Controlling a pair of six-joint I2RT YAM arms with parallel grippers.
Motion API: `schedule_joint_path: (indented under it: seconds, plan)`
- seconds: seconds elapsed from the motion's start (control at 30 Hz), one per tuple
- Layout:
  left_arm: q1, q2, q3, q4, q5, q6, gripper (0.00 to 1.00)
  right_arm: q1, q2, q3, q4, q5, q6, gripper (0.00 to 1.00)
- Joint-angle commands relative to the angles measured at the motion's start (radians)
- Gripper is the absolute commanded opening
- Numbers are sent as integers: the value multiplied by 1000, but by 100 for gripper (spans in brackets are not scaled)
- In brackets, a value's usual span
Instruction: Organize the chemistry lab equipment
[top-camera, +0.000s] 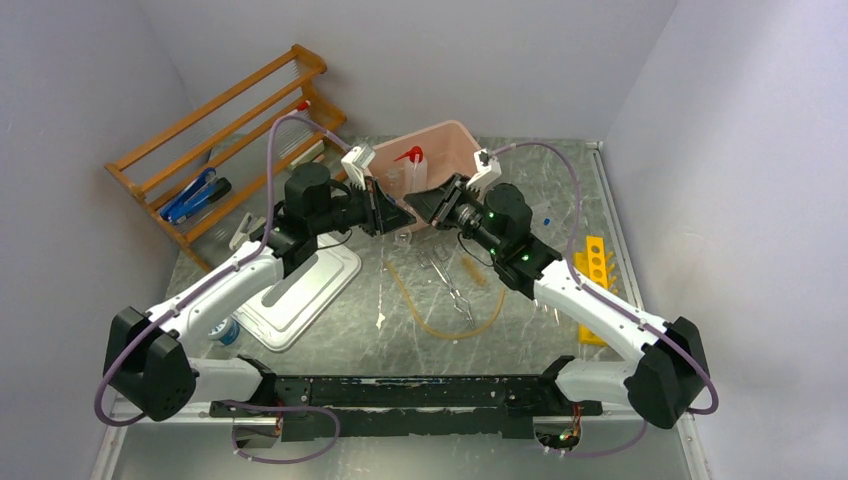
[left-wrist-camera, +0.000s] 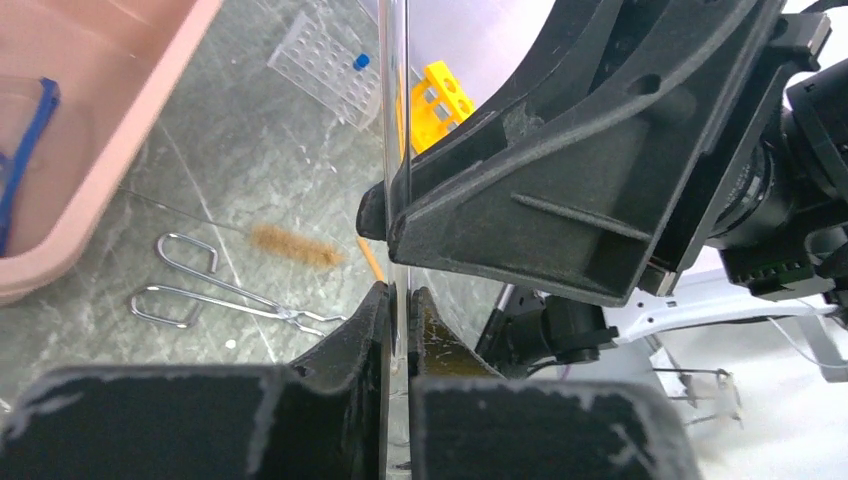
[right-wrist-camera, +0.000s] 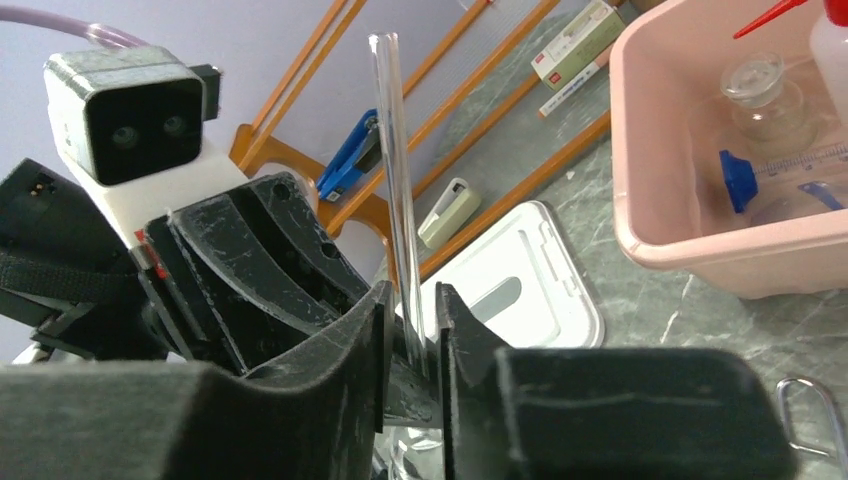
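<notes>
A long-stemmed clear glass funnel (left-wrist-camera: 393, 120) stands between both grippers above the table's middle. My left gripper (left-wrist-camera: 400, 295) is shut on it, pads pressed to both sides. My right gripper (right-wrist-camera: 410, 295) faces it with the same funnel's stem between its jaws, which stand slightly apart with a gap beside the glass. Metal tongs (top-camera: 447, 280) and tan tubing (top-camera: 450, 325) lie on the table below. The red-capped squeeze bottle (top-camera: 412, 165) and blue-framed goggles (left-wrist-camera: 25, 150) sit in the pink tub. The yellow tube rack (top-camera: 595, 265) lies at the right.
The pink tub (top-camera: 455, 140) stands just behind the grippers and its white lid (top-camera: 300, 290) lies left of centre. The orange wooden rack (top-camera: 220, 130) leans at the back left, with a blue stapler (top-camera: 190, 195) under it. A small brush (left-wrist-camera: 295, 247) lies near the tongs.
</notes>
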Motion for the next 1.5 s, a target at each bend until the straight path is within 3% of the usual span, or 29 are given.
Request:
schedule_joint_path:
  seconds: [0.0, 0.07, 0.17, 0.37, 0.6, 1.07, 1.47]
  plan:
    - [-2, 16, 98, -83, -60, 166, 5, -25, -1, 44, -36, 9, -24, 36]
    - [-2, 29, 136, -157, -86, 237, 5, -41, -12, 64, -52, 29, -34, 52]
    - [-2, 63, 210, -258, -151, 344, 5, -69, -29, 102, -94, 69, -64, 62]
    - [-2, 221, 414, -437, -262, 557, 5, -118, -68, 154, -213, 286, -134, 64]
    - [-5, 483, 718, -674, -238, 765, 5, -170, -68, 173, -444, 586, -123, 64]
    - [-35, 929, 1159, -972, -370, 975, 5, -281, -78, 143, -586, 527, -58, 64]
    - [-28, 1010, 1146, -1010, -446, 1103, 5, -281, -97, 185, -569, 548, -201, 64]
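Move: Both hands hold the upright glass rod, the right fingers just above the left. The middle of the pink bin lies about 20 cm ahead of the left hand, 4 cm to its right and 22 cm below, with the red-capped bottle some 22 cm ahead, 1 cm right and 20 cm down. From the right hand, the bin lies about 17 cm ahead, 4 cm right and 25 cm down; the clear rack is 11 cm ahead, 27 cm right and 30 cm down. The right hand opens its fingers off the glass rod and clears out about 20 cm to the right and some 6 cm forward, rising a little and then sinking as it turns clockwise. The left hand keeps its pinch on the rod and carries it first forward over the near rim, then mostly down into the pink bin, about 17 cm forward and 19 cm down in all, while the wrist rolls some 60 degrees so that the fingers swing from pointing right to pointing down. ##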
